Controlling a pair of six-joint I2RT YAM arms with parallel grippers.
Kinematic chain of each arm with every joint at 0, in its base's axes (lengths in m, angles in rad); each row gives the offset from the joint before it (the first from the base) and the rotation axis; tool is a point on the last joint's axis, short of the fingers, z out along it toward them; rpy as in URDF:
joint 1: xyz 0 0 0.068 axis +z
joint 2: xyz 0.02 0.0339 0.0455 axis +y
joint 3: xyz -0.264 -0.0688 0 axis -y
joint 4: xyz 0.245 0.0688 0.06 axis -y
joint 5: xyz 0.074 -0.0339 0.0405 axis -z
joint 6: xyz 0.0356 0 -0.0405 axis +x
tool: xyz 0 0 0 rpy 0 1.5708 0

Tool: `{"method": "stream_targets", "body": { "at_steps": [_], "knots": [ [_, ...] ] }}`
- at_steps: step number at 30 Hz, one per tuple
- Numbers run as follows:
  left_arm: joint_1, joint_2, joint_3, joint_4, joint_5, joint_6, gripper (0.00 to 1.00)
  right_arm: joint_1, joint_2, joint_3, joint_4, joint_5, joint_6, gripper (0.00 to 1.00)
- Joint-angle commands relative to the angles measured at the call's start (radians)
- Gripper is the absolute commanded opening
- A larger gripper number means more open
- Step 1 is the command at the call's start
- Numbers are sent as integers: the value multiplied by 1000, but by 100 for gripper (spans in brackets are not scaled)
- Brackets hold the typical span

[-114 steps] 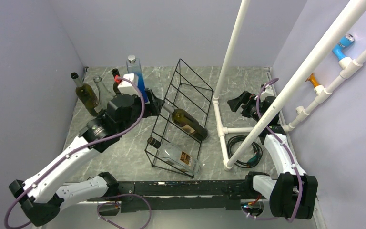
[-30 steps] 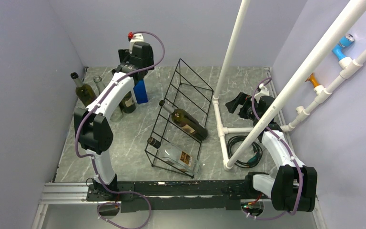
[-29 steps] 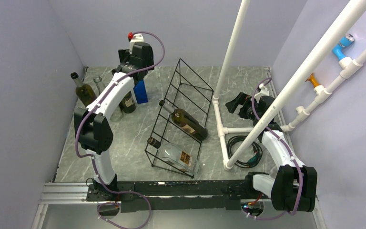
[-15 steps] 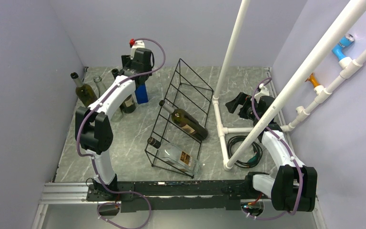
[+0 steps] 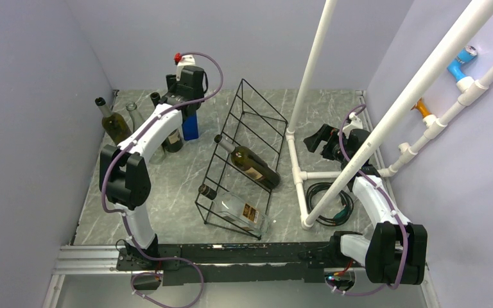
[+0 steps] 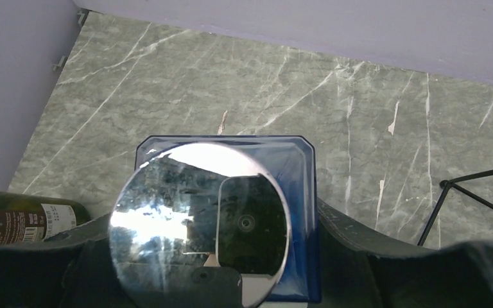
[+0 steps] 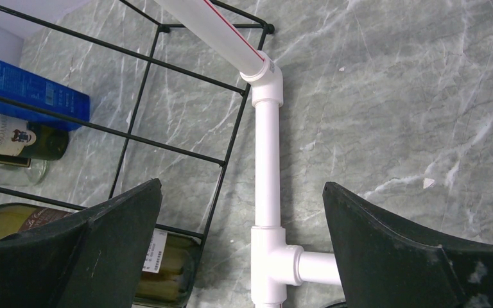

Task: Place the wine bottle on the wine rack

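A square blue bottle [image 5: 191, 126] with a round silver cap [image 6: 199, 221] stands at the back left of the table, left of the black wire wine rack [image 5: 264, 101]. My left gripper [image 6: 213, 218] reaches it from the front. Its dark fingers [image 6: 346, 224] hug the bottle's two sides below the cap. The rack holds a dark green bottle [image 5: 251, 164] and a clear bottle [image 5: 236, 209] lying on their sides. My right gripper [image 7: 242, 186] hangs open over a white pipe [image 7: 266, 154], right of the rack, holding nothing.
A dark wine bottle [image 5: 171, 138], a green bottle [image 5: 114, 126] and a small clear bottle [image 5: 132, 113] stand close to the blue one. A white pipe frame [image 5: 298, 173] and coiled cable [image 5: 326, 196] lie right of the rack. Side walls are near.
The left arm has moved back and down to the blue bottle, and its jaws have narrowed. The right arm has stayed put.
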Motion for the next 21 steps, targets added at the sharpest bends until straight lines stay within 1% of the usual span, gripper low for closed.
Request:
{"method": "stream_targets", "body": {
  "at_steps": [1,5,7,14,21],
  "knots": [
    [7,-60,82,48,-2,14,20,2,-1,32,36,9,-13,100],
    [15,-49,146,19,8,-7,5,4,6,32,38,9,-13,100],
    [20,-54,164,20,19,-20,0,4,7,32,40,8,-12,100],
    [28,-73,243,21,47,-41,0,4,8,33,41,5,-10,100],
    [30,-135,268,30,109,-136,0,4,3,31,42,0,-8,100]
  ]
}}
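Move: In the left hand is the blue bottle, gripped near its top and still standing, its middle about 10 cm below the fingers. The rack's next free slot lies some 26 cm to this hand's right, about 3 cm nearer the base and 15 lower; the dark bottle in the rack sits 23 cm right and 11 back. A standing green bottle is about 7 cm left and 5 back. From the right hand the slot is roughly 10 cm ahead and 21 left. Lifting the blue bottle almost straight up, the left hand starts slowly and then gathers speed to rise about 6 cm from its spot beside the standing green bottle. The fingers keep their hold under the cap while the wrist rolls a little, its left side dipping some 5–10 degrees, and the fingertips tip slightly upward. ##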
